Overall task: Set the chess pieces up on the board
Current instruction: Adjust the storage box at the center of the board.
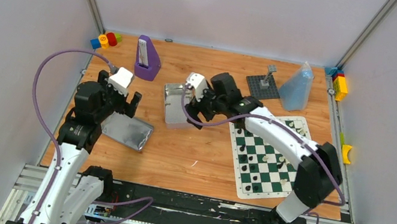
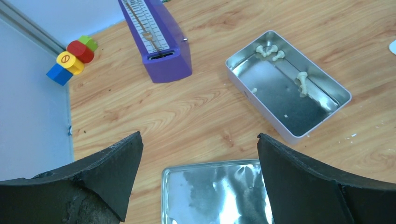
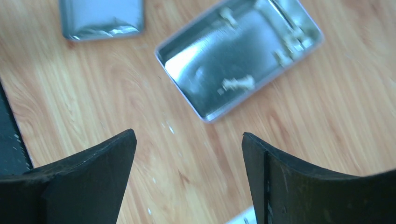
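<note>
The green and white checkered board [image 1: 266, 177] lies at the right of the table, with black and cream chess pieces [image 1: 244, 158] on it. More cream chess pieces [image 2: 302, 82] lie in the open silver tin [image 2: 279, 98], which the right wrist view shows blurred [image 3: 211, 65] with a piece [image 3: 238, 83] inside. My right gripper [image 1: 199, 114] [image 3: 189, 136] hangs open and empty over bare wood, between the tin [image 1: 173, 105] and the board. My left gripper [image 1: 120, 108] [image 2: 200, 141] is open and empty above the tin's lid [image 2: 212, 193].
A purple wedge-shaped object [image 1: 147, 58] and coloured toy blocks [image 1: 104, 40] stand at the back left. A dark studded plate with a post [image 1: 263, 85] and a bluish bag [image 1: 296, 87] are at the back right. More blocks [image 1: 339, 84] sit by the right wall.
</note>
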Tool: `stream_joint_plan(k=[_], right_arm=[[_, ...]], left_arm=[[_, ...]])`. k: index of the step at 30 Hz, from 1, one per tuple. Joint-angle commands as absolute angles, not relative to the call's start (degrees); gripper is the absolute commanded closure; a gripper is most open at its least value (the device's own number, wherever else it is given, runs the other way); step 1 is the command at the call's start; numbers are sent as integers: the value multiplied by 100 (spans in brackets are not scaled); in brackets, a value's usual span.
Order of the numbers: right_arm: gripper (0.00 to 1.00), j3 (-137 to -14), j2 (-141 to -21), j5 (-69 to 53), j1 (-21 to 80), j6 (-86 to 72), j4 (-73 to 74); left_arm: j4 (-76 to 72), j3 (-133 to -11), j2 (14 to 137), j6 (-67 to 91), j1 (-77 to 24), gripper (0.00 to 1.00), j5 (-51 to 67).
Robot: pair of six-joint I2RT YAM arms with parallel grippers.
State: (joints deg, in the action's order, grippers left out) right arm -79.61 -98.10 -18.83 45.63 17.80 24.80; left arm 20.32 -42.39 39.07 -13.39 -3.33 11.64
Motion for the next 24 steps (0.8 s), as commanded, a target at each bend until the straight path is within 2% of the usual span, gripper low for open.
stream_joint_plan(k=[1,11,24], right_arm=[[16,-7066,-8863,-1190,4200,2263,2518],[17,-5557,-7639,-598,2798,2838,2623],[19,-5121,-8340,421,2777,3234,1937]], left_arm=[[1816,-4366,3879,-1413,-282,0,1637],[1829,-4291,3972,-1492,-286,0,2068],[1834,-4244,3946,-1526,-287,0,2168]])
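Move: My right hand is empty, open and already clear above the storage box, whose middle lies about 7 cm to its left, 4 cm ahead and 13 cm below. The black pieces at the board's far-left corner stand some 18 cm to its right, about 1 cm ahead and 13 cm down; the grey studded plate lies about 27 cm right and 19 cm ahead. From my left hand, those pieces are roughly 43 cm right, 2 cm ahead and 21 cm lower. I sweep my right hand quickly to the right, away from the storage box and towards the far-left corner of the board, about 22 cm, then slow there, sinking some 7 cm overall. The wrist turns clockwise about 20 degrees and tips the open fingers further down, touching nothing. My left hand swings about 3 cm right, its wrist turning slightly clockwise. ##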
